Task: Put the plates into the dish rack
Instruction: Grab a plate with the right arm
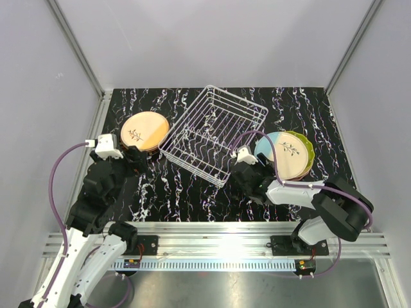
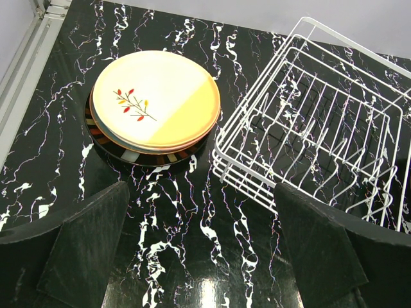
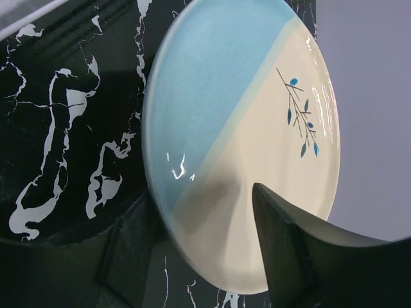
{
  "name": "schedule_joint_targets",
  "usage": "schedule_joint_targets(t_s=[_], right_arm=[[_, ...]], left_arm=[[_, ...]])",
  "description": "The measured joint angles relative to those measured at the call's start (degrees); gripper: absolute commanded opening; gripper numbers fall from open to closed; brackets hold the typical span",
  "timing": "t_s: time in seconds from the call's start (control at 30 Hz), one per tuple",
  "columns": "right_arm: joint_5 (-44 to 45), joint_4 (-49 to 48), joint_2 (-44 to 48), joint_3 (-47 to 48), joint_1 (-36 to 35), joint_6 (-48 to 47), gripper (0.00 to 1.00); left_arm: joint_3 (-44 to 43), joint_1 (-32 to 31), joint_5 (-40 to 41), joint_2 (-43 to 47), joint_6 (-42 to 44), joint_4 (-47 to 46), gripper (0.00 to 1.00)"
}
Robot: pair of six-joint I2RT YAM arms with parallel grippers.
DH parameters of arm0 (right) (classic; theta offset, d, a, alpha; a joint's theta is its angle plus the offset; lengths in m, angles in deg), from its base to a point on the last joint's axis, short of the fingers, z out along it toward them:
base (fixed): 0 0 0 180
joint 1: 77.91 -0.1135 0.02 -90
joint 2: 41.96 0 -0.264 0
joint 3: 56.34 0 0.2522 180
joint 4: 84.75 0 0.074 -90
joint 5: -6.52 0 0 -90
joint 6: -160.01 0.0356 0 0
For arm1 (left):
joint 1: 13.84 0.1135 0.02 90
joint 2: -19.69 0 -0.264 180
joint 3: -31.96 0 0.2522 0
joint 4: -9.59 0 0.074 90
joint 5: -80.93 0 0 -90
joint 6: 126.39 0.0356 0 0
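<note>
A cream-blue plate (image 1: 287,154) (image 3: 237,115) with a blue sprig tops the right stack, over a yellow-green plate (image 1: 308,149). My right gripper (image 1: 263,169) (image 3: 199,205) is open, its jaws either side of that plate's near rim: one finger (image 3: 289,250) over the face, casting a shadow on it, the other under the edge. At the left, a peach plate (image 1: 145,131) (image 2: 156,99) with a sprig tops another stack that has a dark plate (image 2: 151,157) at the bottom. My left gripper (image 1: 137,157) (image 2: 200,192) hangs open and empty short of it. The white wire dish rack (image 1: 213,133) (image 2: 314,128) stands between the stacks with no plates in it.
The black marbled tabletop (image 1: 192,192) is bounded by grey walls at the back and sides, with a metal rail (image 1: 225,231) along the near edge. The rack sits skewed, its near corner (image 1: 221,183) close to my right wrist.
</note>
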Motion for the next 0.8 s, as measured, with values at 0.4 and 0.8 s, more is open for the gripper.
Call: schedule_joint_targets(t_s=[0.4, 0.8], right_arm=[[-0.02, -0.26, 3.54, 0.0, 0.0, -0.26, 0.35], [-0.02, -0.68, 5.29, 0.0, 0.02, -1.07, 0.18]], left_arm=[[0.0, 0.0, 0.02, 0.0, 0.0, 0.0, 0.99], [0.0, 0.0, 0.0, -0.02, 0.02, 0.0, 0.99]])
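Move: Right gripper: the blue-and-cream plate's near-left rim is between the half-open fingers; its middle lies about 4 cm ahead and 6 cm to the right, nearly level, some 1 cm lower. The green plate beneath is centred roughly 3 cm ahead, 8 cm right and 4 cm lower; the dish rack's middle is about 10 cm ahead and 18 cm left. From the left gripper, the blue-and-cream plate is around 10 cm ahead, 50 cm right and 19 cm below. Close the right gripper from about two-thirds open until its fingers pinch the blue-and-cream plate's near-left rim, one finger on the upper face and the other against the underside. While the fingers are still closing, start raising the rim off the stack, about 2.5 cm in all, tipping the fingertips up some 5 degrees. ##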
